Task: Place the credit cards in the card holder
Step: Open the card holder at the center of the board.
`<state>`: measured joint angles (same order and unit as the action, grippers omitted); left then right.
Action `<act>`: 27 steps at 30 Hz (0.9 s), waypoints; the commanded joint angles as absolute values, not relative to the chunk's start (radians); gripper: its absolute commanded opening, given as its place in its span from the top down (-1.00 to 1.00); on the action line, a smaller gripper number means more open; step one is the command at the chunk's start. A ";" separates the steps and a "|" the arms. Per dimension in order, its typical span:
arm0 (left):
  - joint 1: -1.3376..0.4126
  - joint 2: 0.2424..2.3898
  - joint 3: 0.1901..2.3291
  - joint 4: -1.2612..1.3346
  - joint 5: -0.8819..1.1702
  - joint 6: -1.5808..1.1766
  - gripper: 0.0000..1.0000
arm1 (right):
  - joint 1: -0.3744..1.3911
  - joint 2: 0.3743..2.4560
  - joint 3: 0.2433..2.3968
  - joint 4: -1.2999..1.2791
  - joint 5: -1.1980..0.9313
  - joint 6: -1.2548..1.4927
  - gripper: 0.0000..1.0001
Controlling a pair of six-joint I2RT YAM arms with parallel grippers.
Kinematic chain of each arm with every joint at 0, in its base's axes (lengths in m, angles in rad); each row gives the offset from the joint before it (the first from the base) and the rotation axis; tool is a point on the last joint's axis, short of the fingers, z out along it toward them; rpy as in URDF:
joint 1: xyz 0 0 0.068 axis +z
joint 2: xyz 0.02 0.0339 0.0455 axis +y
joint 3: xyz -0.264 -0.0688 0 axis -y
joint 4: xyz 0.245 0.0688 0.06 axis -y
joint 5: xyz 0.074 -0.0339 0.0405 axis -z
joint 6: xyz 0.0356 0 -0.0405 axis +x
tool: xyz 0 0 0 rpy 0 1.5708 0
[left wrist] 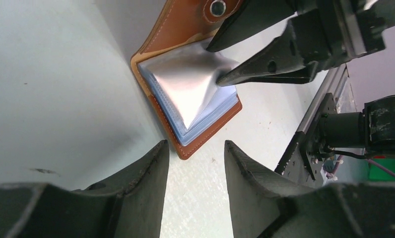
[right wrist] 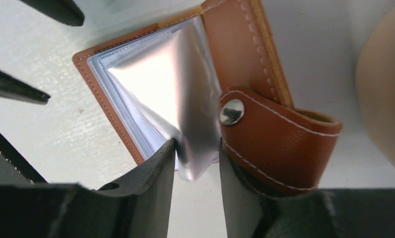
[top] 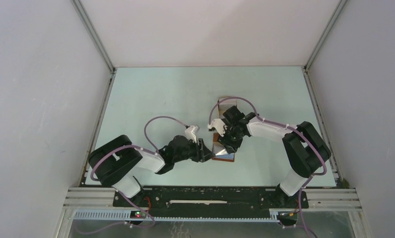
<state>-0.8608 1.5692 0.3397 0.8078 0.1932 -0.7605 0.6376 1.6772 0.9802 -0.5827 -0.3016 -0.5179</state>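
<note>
The card holder [top: 224,154] lies open on the table, reddish-brown with a stack of clear plastic sleeves inside [left wrist: 195,116]. Its snap flap [right wrist: 275,139] curls up on one side. My right gripper [right wrist: 196,144] is over it, closing on the raised corner of the top sleeve [right wrist: 170,84], which is pulled up into a tent shape. It also shows in the left wrist view [left wrist: 218,67]. My left gripper [left wrist: 195,146] is open and empty, just off the holder's near corner, with bare table between its fingers. No credit cards are in view.
A tan tray [right wrist: 384,94] [top: 228,101] stands right beside the card holder, on the far side of my right gripper. The metal frame rail [left wrist: 314,124] runs along the table's near edge. White walls enclose the table on three sides.
</note>
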 commanded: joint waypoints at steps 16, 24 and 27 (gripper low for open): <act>-0.851 1.539 0.312 0.993 0.214 -0.870 0.02 | 0.493 1.758 1.059 -0.727 -0.697 -0.454 0.87; -0.843 1.646 0.347 1.105 0.250 -0.948 0.03 | 0.411 1.838 1.096 -0.805 -0.854 -0.454 0.86; -0.840 1.685 0.359 1.131 0.256 -0.972 0.03 | 0.396 1.859 1.105 -0.820 -0.879 -0.453 0.84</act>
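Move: The open card holder's clear sleeve is bowed up between the right gripper's parted fingers, its middle roughly 2 cm to their left, level with them and about 1 cm lower. From the right gripper, the strap with the snap is about 3 cm ahead, the brown cover 4 cm ahead and 3 cm left, and the card box some 14 cm ahead. From the left gripper, the sleeve is about 5 cm right, 2 cm ahead and 2 cm below. Close the right fingers almost shut on the raised edge of the clear sleeve, then draw it back about 2 cm towards the base and slightly up, swinging the fingertips back some 30 degrees. Meanwhile raise the half-open left gripper about 3 cm, easing it right towards the sleeve and tipping its fingers up; let it sink a little at the end. ##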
